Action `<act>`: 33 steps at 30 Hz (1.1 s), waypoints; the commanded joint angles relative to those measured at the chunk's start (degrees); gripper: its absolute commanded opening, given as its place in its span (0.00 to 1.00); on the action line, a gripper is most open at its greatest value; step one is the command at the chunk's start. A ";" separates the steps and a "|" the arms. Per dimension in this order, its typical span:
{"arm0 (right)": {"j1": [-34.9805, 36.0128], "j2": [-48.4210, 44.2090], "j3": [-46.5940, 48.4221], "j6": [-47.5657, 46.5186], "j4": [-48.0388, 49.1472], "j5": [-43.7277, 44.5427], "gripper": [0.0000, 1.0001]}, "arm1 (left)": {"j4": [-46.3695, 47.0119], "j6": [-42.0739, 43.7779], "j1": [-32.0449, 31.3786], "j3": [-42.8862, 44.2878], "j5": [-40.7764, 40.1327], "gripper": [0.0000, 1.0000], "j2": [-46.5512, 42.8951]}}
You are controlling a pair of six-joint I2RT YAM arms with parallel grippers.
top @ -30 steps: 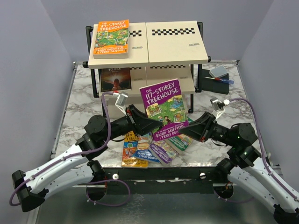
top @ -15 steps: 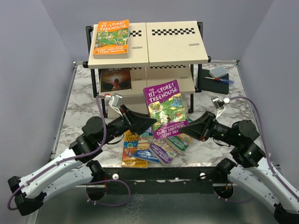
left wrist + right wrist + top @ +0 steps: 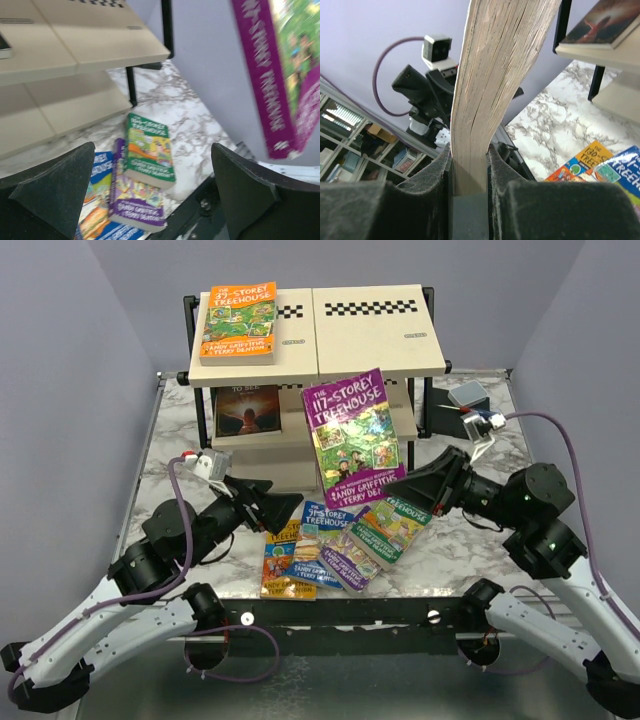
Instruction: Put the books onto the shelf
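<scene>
My right gripper [image 3: 408, 489] is shut on the lower corner of a purple "117-Storey Treehouse" book [image 3: 355, 437] and holds it in the air in front of the shelf [image 3: 370, 335]. In the right wrist view the book's page edge [image 3: 495, 75] rises from between the pads. My left gripper [image 3: 283, 505] stands open and empty, apart from that book and over the pile of books [image 3: 340, 545] on the table. A green book [image 3: 150, 150] and a purple one [image 3: 135, 197] lie below its fingers [image 3: 55, 185]. An orange book [image 3: 238, 322] lies on the top board and a dark book [image 3: 247, 410] on the middle tier.
A small dark box with a grey top [image 3: 462, 405] stands at the shelf's right, with a blue and red pen-like thing [image 3: 482, 413] on it. The marble table [image 3: 180, 460] is closed in by grey walls on both sides.
My left gripper has opened, let go of the purple book and drawn back to the left. My right gripper has lifted the book higher and toward the shelf.
</scene>
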 commanded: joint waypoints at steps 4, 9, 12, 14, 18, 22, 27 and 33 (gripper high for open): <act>0.00 8.36 14.69 -2.94 -0.38 5.02 0.00 | -11.35 9.00 0.10 1.99 -4.75 0.99 -1.57; -0.01 15.86 24.52 -1.57 -3.86 11.50 0.00 | -11.59 10.96 0.10 0.79 -2.65 0.99 -1.81; -0.01 20.87 29.82 0.03 -5.25 12.78 0.00 | -11.59 11.46 0.10 -0.29 -2.52 0.99 -1.66; -0.01 24.38 33.67 0.68 -6.27 13.50 0.00 | -11.37 11.62 0.03 -1.16 -2.36 0.99 -1.82; -0.01 31.12 40.64 1.25 -7.89 14.98 0.01 | -10.53 11.87 0.11 -2.87 -1.30 0.99 -2.07; -0.01 36.80 47.15 2.52 -9.43 16.50 0.01 | -10.10 12.27 0.07 -3.39 -0.74 0.99 -2.07; -0.93 43.39 56.34 3.89 -13.10 17.55 0.01 | -9.84 12.19 0.10 -3.99 -0.52 0.99 -2.78; -3.45 50.09 63.44 7.10 -14.42 14.12 0.01 | -9.78 12.13 0.02 -4.22 -0.65 0.99 -3.26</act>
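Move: Beyond and above the right hand, which already grips the 117-storey book by its near right corner, lies the free spot on the top shelf: about 23 cm ahead, 13 cm left and 8 cm up. The 39-storey book lies level with that spot, some 11 cm to its left. The green 104-storey book is on the table, roughly 8 cm ahead of the right hand, 5 cm right and 38 cm below. From the left hand the spot is about 20 cm ahead, 6 cm right and 13 cm up. Lifting first, then swinging forward over the top shelf, the right hand carries the 117-storey book about 18 cm forward, 11 cm up and 7 cm left towards the gap beside the 39-storey book. Its pinch holds while the wrist turns some 17 degrees clockwise and dips the book's far side about 10. The open, empty left hand sinks about 6 cm, rolling slightly. ##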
